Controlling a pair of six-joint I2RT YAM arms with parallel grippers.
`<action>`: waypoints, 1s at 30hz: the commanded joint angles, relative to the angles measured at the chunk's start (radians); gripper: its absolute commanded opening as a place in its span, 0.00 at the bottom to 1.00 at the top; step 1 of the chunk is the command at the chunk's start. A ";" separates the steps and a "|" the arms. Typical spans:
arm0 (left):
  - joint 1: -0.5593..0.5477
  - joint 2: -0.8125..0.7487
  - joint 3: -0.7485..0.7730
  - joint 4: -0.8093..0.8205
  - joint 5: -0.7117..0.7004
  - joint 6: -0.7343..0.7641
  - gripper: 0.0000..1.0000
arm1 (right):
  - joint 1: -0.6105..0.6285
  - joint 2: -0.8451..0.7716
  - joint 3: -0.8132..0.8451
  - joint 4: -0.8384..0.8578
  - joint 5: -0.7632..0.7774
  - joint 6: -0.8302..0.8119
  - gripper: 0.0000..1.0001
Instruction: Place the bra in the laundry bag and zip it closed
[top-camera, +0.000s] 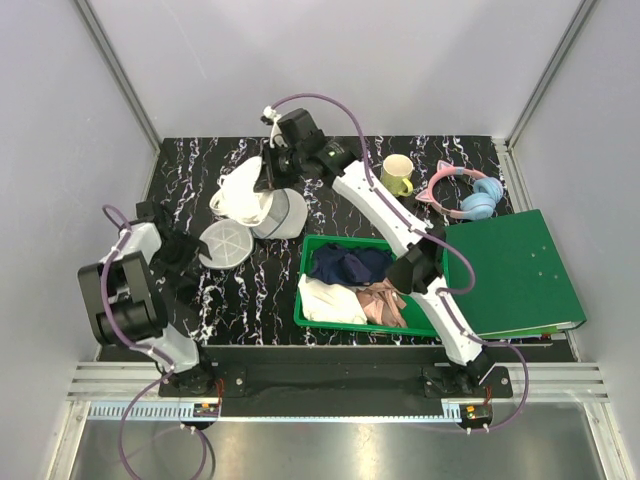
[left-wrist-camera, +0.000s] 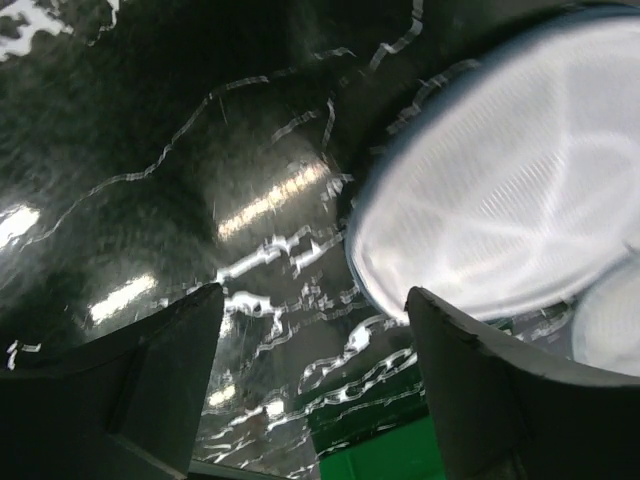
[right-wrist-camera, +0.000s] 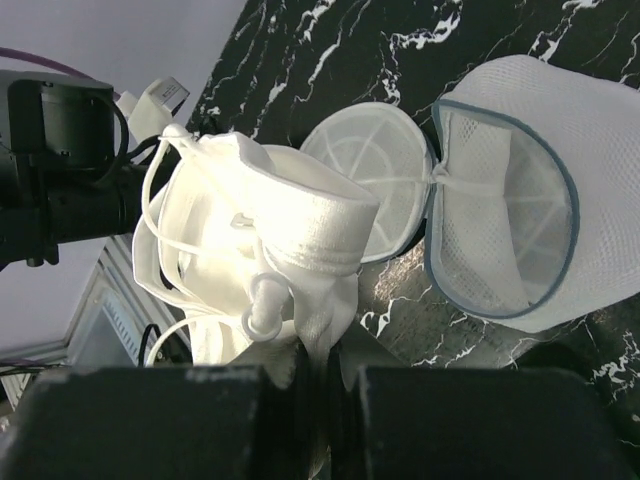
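Note:
The cream-white bra (right-wrist-camera: 260, 230) hangs bunched with its straps dangling, and my right gripper (right-wrist-camera: 325, 375) is shut on a fold of its fabric. In the top view the bra (top-camera: 238, 196) hangs over the back left of the table, just left of the right gripper (top-camera: 268, 176). The laundry bag (top-camera: 280, 214) lies open on the table, its two white mesh halves (right-wrist-camera: 520, 220) side by side under and beside the bra. My left gripper (left-wrist-camera: 315, 295) is open with nothing between its fingers. It hovers just left of the nearer bag half (left-wrist-camera: 510, 190).
A green bin (top-camera: 300, 290) of folded clothes stands in front of the right arm. A green binder (top-camera: 520, 270) lies at the right. A yellow mug (top-camera: 397, 175) and pink-and-blue headphones (top-camera: 465, 195) sit at the back right.

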 joint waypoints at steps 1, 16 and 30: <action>0.005 0.073 0.021 0.104 0.015 -0.025 0.71 | 0.009 0.058 0.039 0.031 0.001 -0.008 0.00; 0.003 0.042 0.041 0.171 0.020 0.075 0.00 | 0.043 0.170 0.053 0.013 0.203 -0.108 0.00; -0.208 -0.446 0.089 -0.163 -0.005 0.182 0.00 | 0.051 0.083 -0.079 -0.020 0.367 -0.210 0.00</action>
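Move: The laundry bag's round lid lies about 8 cm ahead of the left hand's open fingers, 7 cm to the right and 3 cm below; the open bag mouth is roughly 14 cm ahead and 17 cm right. From the right hand, which already holds the bra, that mouth is some 5 cm ahead, 1 cm left and 24 cm below, with the lid 2 cm back and 12 cm left. Left slips forward, pinches the lid's edge, lifts about 14 cm; right lowers the bra 12 cm towards the mouth. ##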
